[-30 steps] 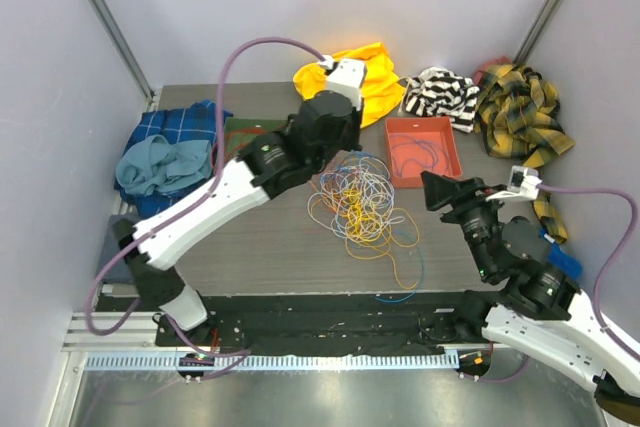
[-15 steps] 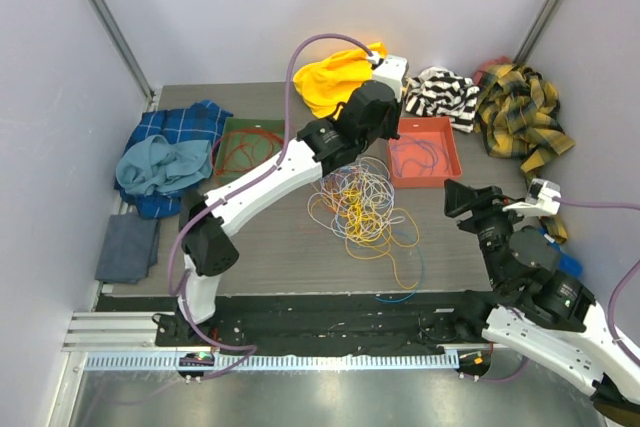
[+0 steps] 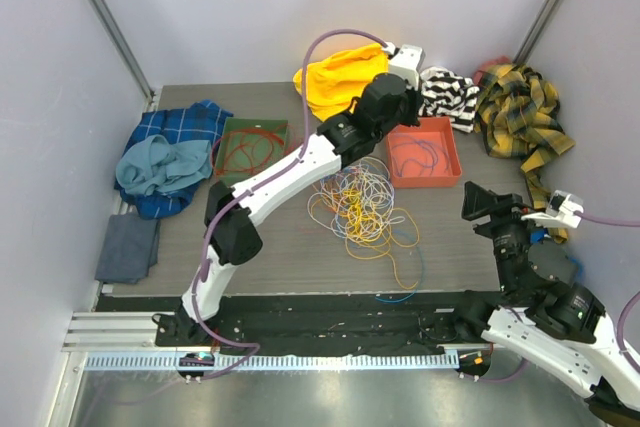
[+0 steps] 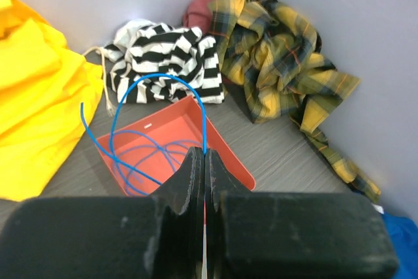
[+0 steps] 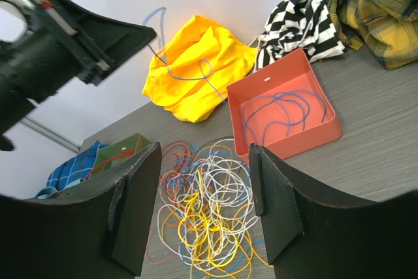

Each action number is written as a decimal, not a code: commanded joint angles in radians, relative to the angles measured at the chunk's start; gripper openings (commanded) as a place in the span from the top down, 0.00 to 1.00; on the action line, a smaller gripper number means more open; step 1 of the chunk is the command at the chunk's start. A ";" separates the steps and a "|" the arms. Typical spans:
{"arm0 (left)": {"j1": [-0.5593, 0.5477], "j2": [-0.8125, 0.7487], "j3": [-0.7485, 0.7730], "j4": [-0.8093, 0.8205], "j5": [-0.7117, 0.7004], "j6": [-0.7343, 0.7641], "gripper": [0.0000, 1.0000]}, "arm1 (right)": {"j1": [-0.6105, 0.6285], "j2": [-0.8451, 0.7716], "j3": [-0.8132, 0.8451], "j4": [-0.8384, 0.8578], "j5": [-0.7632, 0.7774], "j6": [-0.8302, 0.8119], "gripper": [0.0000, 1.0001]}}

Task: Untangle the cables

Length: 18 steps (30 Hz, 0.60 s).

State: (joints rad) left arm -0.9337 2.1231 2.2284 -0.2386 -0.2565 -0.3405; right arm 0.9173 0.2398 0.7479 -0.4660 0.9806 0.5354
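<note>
A tangled pile of white, yellow, orange, red and blue cables lies mid-table, also showing between my right fingers. My left gripper is shut on one blue cable, which arches up from its tips and hangs over the orange tray. That tray has other blue cables in it. From the right wrist view, the left gripper is high up with the blue cable dangling. My right gripper stands open and empty, right of the pile.
A green tray with red cables sits left of the pile. Cloths ring the table: yellow, striped, yellow plaid, blue plaid, grey. Walls close in on three sides.
My left arm has swung right, from above the pile to over the orange tray, with the blue cable in its jaws. My right arm has drawn back to the right.
</note>
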 commanded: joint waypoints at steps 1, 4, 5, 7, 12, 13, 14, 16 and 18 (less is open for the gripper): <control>0.010 0.083 0.010 0.123 0.029 -0.012 1.00 | 0.005 -0.027 -0.018 0.010 0.059 -0.014 0.36; 0.019 0.145 0.054 0.137 0.028 -0.020 1.00 | 0.005 -0.031 -0.022 0.000 0.066 -0.018 0.36; 0.025 0.165 0.066 0.136 0.031 -0.025 1.00 | 0.005 -0.034 -0.022 -0.002 0.070 -0.018 0.36; 0.033 0.196 0.100 0.134 0.045 -0.031 1.00 | 0.005 -0.039 -0.025 -0.008 0.076 -0.023 0.36; 0.035 0.271 0.134 0.101 0.135 -0.051 0.84 | 0.005 -0.042 -0.035 -0.013 0.092 -0.023 0.36; 0.035 0.271 0.140 0.075 0.152 -0.055 0.57 | 0.005 -0.040 -0.035 -0.013 0.093 -0.023 0.36; 0.033 0.256 0.134 0.068 0.149 -0.058 0.48 | 0.003 -0.036 -0.033 -0.013 0.092 -0.022 0.36; 0.033 0.223 0.078 0.088 0.125 -0.061 0.32 | 0.005 -0.019 -0.030 -0.014 0.092 -0.022 0.35; 0.033 0.148 0.001 0.113 0.106 -0.052 0.03 | 0.005 -0.004 -0.025 -0.014 0.093 -0.020 0.35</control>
State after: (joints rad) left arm -0.8982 2.4119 2.2982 -0.1951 -0.1513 -0.3874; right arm 0.9173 0.2070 0.7139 -0.4984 1.0351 0.5167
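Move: The red bin that the left hand is taking its blue cable to lies with its middle about 9 cm ahead, 10 cm right and 33 cm below. From the bin, the cable tangle is some 18 cm left and 15 cm nearer, the striped cloth 15 cm farther out and 9 cm right, the yellow cloth 17 cm farther and 19 cm left. From the right hand the bin is about 30 cm ahead, 2 cm left and 29 cm below. The left hand sinks about 14 cm towards the red bin, then opens wide and releases the blue cable. ##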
